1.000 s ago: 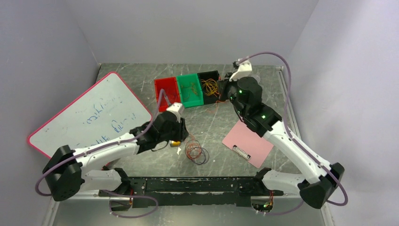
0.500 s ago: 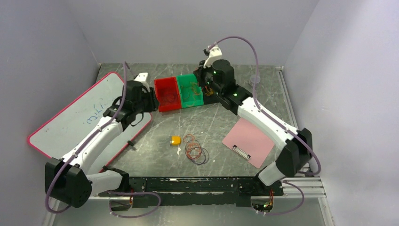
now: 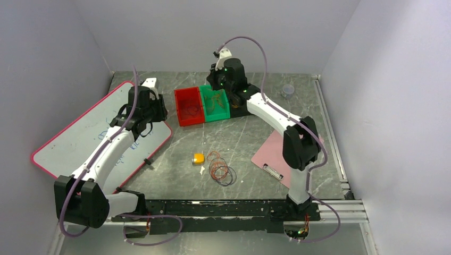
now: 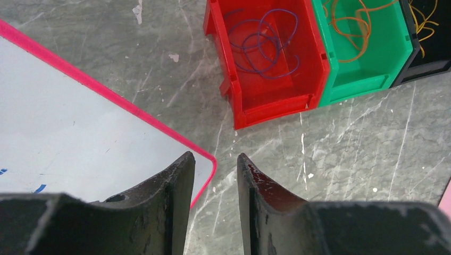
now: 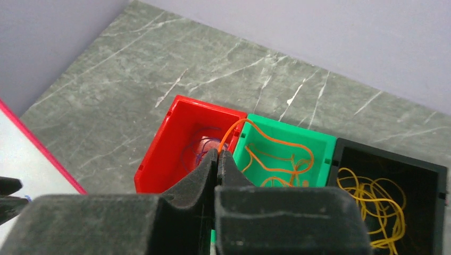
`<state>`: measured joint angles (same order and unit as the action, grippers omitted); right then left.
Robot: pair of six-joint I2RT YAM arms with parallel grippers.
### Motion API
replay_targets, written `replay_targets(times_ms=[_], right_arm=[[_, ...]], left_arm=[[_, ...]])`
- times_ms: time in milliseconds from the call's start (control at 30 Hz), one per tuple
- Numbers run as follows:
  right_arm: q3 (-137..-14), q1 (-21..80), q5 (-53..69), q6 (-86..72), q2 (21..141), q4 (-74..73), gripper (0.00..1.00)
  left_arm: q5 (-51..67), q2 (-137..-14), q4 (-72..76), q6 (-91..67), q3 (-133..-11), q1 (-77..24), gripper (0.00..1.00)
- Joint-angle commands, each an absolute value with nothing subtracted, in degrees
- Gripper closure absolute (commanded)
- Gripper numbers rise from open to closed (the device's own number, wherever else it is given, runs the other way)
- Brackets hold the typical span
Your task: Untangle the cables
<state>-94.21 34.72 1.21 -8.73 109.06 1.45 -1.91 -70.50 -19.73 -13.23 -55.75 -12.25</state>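
Observation:
A tangle of cables [image 3: 220,169] in red, orange and dark loops lies on the table near the front middle. My right gripper [image 5: 218,153] is shut on a thin orange cable [image 5: 266,139] that arcs from its tips down into the green bin [image 5: 314,139]. In the top view this gripper [image 3: 214,87] hangs over the seam between the red bin and the green bin. My left gripper [image 4: 214,159] is open and holds nothing. It hovers above the whiteboard's corner [image 4: 210,159], left of the red bin [image 4: 266,101].
Three bins stand at the back: red [image 3: 189,106] with purple cables, green [image 3: 215,103] with orange ones, and black [image 5: 388,159] with yellow ones. A pink-edged whiteboard [image 3: 95,130] fills the left, and a pink clipboard [image 3: 276,154] lies right. A small yellow item [image 3: 198,158] sits beside the tangle.
My left arm pulled back from the yellow item and tangle to the whiteboard's corner. My right arm swung left from the black bin to over the red and green bins.

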Motion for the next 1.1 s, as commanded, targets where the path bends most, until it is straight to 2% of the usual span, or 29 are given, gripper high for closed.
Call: replay_targets(times_ms=[0, 433, 833, 1000, 1067], right_arm=[[-97.72, 33.95, 6.96, -9.12, 113.49, 2.82, 1.00], [-94.42, 32.05, 6.79, -13.00, 120.60, 4.17, 1.00], [-103.97, 31.90, 9.24, -8.37, 132.27, -2.87, 1.00], [-105.50, 31.90, 8.78, -8.14, 133.63, -3.75, 1.00], [-105.49, 31.90, 8.22, -8.01, 133.12, -3.86, 0.95]], left_arm=[[-1.45, -69.61, -19.40, -12.22, -55.36, -11.71, 0.59], [0.12, -70.22, -19.44, -12.14, -55.37, -10.99, 0.60], [0.43, -70.05, -19.41, -12.22, -54.95, -10.97, 0.59], [0.60, -70.13, -19.34, -12.17, -55.01, -10.90, 0.59], [0.51, -70.14, -19.34, -12.10, -55.06, -10.90, 0.59]])
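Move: The right hand, with the orange cable pinched in its shut fingers, hangs high over the green bin. The bin's middle lies roughly 23 cm below it, some 4 cm ahead and 1 cm to the right. The red bin adjoins the green one, about 3 cm ahead and 9 cm left of the hand; the black bin is about 6 cm ahead and 11 cm right. From the left hand the green bin lies some 15 cm ahead, 20 cm right and 15 cm down. Still pinching the orange cable, the right hand lowers it down into the green bin, sinking about 20 cm while edging a few centimetres forward. The wrist tips the fingers some 20 degrees further downward on the way, and they stay shut to the end. ##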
